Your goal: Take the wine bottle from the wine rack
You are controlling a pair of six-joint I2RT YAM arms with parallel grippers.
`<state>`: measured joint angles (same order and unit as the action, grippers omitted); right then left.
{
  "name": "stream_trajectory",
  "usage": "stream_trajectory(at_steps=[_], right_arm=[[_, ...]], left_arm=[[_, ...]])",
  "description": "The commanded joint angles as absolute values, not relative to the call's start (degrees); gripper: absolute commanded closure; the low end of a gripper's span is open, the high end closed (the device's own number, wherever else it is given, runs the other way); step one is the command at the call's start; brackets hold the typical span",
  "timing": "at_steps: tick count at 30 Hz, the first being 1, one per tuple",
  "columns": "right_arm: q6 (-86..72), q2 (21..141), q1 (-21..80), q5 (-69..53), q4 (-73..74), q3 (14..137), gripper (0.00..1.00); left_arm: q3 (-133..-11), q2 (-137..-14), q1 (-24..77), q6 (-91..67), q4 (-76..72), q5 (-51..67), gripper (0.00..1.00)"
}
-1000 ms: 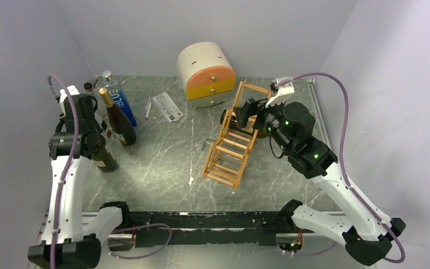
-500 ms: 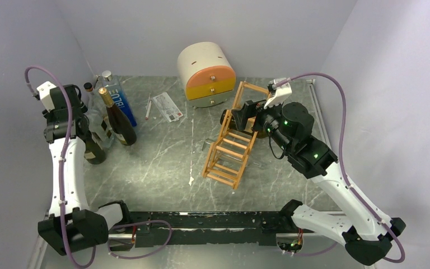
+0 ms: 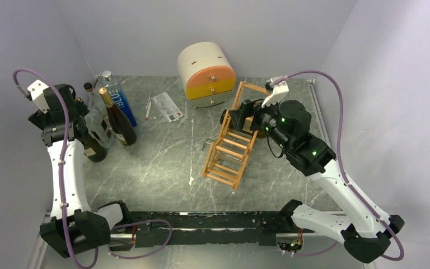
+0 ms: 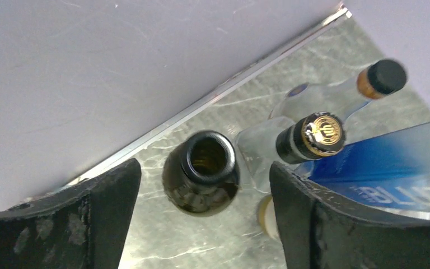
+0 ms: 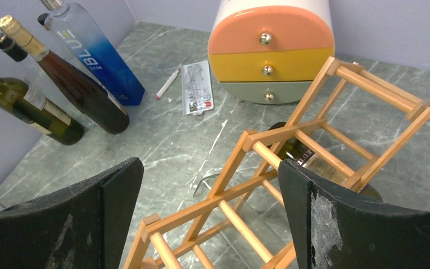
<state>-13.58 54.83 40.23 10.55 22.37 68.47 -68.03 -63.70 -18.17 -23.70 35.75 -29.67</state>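
The wine rack (image 3: 232,143), light orange-tan wood, lies tilted at mid-table. In the right wrist view a dark wine bottle (image 5: 313,162) with a pale label lies inside the wine rack (image 5: 269,145), under its rungs. My right gripper (image 5: 210,168) hangs open just above the rack's upper end and touches nothing. In the top view my right gripper (image 3: 241,115) partly hides that bottle. My left gripper (image 4: 203,174) is open by the left wall, straight above a dark open-mouthed bottle (image 4: 201,174) that stands free on the table (image 3: 162,157).
Beside the standing dark bottle (image 3: 92,147) are a brown gold-capped bottle (image 3: 117,120), a blue boxy bottle (image 3: 120,101) and a clear black-capped bottle (image 3: 92,98). A round cream-and-orange drawer box (image 3: 207,73) stands at the back. A pen and card (image 3: 167,106) lie near it.
My left arm carried the dark bottle back toward the left wall, set it upright and opened its jaws. The right gripper edged slightly left over the rack.
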Motion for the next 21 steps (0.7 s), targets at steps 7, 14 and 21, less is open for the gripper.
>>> stream_trajectory(at_steps=[7,14,21], right_arm=[[-12.75,55.22,40.08,12.00,25.10,70.80,0.05],[-9.69,53.32,40.12,23.70,32.45,72.06,0.04],[-21.97,54.14,37.23,47.04,44.56,70.46,0.00]], left_arm=[[-73.26,-59.87,-18.68,-24.59,35.02,-25.75,0.00],[-75.60,-52.29,-15.03,-16.34,29.40,0.20,0.06],[-75.31,-53.75,-6.13,-13.98,23.17,28.65,0.00]])
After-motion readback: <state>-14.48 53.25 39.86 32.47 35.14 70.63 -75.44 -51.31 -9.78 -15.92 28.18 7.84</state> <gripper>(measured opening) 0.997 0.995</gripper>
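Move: The left hand is around the mouth of the green bottle it has just stood up, whose middle is about 12 cm straight below; the brown bottle stands some 8 cm ahead and 12 right of that hand, the blue bottle about 18 ahead and 13 right. From the right hand, the wine bottle in the rack lies roughly 16 cm ahead, 7 right and 29 below; from the left hand, about 14 ahead and 78 right. The rack's middle is 10 cm straight ahead of the right hand and the drawer cabinet some 38 ahead, 13 left. Upward first, with its fingers opening fully, the left hand clears the standing green bottle, then speeds up and sweeps right about 15 cm while climbing nearly as much, turning clockwise some 45 degrees and tipping its fingers up. The right hand, open and empty, slides about 8 cm right above the rack, sinking slightly and turning clockwise, towards the wine bottle still in it. ##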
